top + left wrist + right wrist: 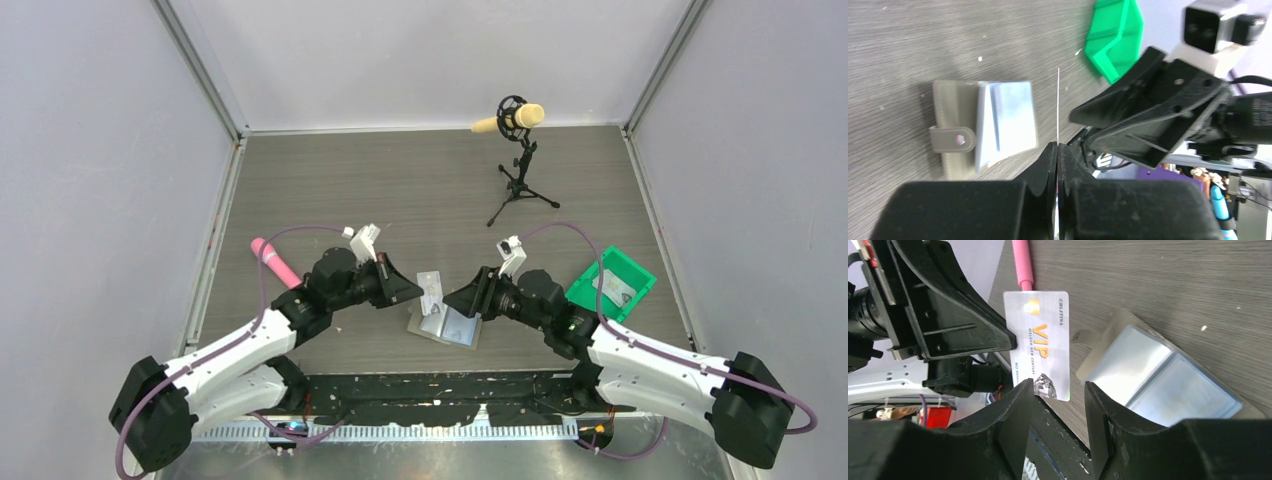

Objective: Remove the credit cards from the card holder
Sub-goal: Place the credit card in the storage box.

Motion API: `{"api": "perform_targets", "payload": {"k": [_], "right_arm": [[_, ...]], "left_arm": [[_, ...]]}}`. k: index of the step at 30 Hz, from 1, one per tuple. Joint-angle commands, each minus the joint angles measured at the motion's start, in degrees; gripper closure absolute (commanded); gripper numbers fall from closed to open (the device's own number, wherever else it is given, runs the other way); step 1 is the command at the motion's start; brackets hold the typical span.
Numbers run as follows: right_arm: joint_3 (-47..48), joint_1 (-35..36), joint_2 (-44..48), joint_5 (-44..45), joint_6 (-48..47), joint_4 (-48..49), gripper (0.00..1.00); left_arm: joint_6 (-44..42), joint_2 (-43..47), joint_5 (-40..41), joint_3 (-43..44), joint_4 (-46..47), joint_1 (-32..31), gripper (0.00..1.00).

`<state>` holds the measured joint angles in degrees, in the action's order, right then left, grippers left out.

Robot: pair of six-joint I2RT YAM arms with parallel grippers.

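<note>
The card holder point(447, 325) lies open on the table between the two arms, grey-olive outside and light blue inside point(983, 127) point(1158, 375). My left gripper point(408, 291) point(1057, 147) is shut on a credit card point(431, 290), held upright just above the holder's left side. That card shows edge-on as a thin white line point(1058, 105) in the left wrist view. In the right wrist view it is silvery with gold "VIP" print point(1040, 342). My right gripper point(457, 300) point(1058, 395) faces the card from the right, open, with nothing between its fingers.
A green bin point(632, 270) point(1115, 37) stands at the right with a pale card point(618, 290) in it. A pink cylinder point(275, 262) point(1023, 262) lies at the left. A microphone on a tripod point(518, 150) stands at the back.
</note>
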<state>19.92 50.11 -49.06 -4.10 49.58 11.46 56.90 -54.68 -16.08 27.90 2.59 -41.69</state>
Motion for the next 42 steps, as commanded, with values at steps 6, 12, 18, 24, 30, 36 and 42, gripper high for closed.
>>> {"api": "perform_targets", "payload": {"k": [6,12,18,24,30,36,42], "right_arm": [[-3.24,-0.17,-2.58,-5.31,5.76,15.41,0.51],[-4.54,-0.23,-3.45,-5.71,7.56,20.38,0.59],[-3.21,-0.95,-6.22,-9.74,7.30,23.63,0.72],[-3.84,-5.98,-4.30,-16.26,5.29,22.51,0.94],[3.12,-13.62,-0.80,-32.33,-8.59,3.94,0.95],[4.40,-13.64,-1.64,-40.53,-10.06,3.86,0.95],[3.74,-13.63,-1.06,-43.43,-9.73,4.69,0.95]], "left_arm": [[4.52,6.10,-0.06,-2.60,10.87,0.21,1.00],[5.10,6.90,0.07,-3.72,12.58,0.21,1.00],[6.23,6.61,-0.05,-5.13,15.98,0.21,1.00],[-0.38,8.02,-4.95,-1.74,7.95,2.33,0.69],[-13.41,9.84,-10.74,7.56,-10.93,5.35,0.48],[-20.29,5.59,-17.79,14.29,-16.86,5.77,0.43],[-27.02,-0.58,-22.27,21.13,-24.93,5.74,0.41]]}}
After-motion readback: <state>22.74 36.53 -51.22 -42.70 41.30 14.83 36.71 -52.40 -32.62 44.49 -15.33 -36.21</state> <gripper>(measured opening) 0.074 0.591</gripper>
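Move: My left hand holds the credit card by its left edge, the card's middle about 2 cm to its right and 1 cm ahead; my right hand's open fingertips wait some 7 cm to the left hand's right, 1 cm back, level. From my right hand the card lies about 5 cm left and 2 cm ahead, level. The card holder is 12 cm below, 2 cm left and 1 cm back of the right hand; the green storage box roughly 34 cm right, 7 cm ahead. With my left hand I raise the card about 4 cm, tipping it some 10 degrees, while my right hand edges 2 cm left, rolls a little and shuts its fingers on the card's lower right corner. I open the left fingers, let go and lift that hand away; then my right hand takes the card right and back about 3 cm, swinging counter-clockwise. ##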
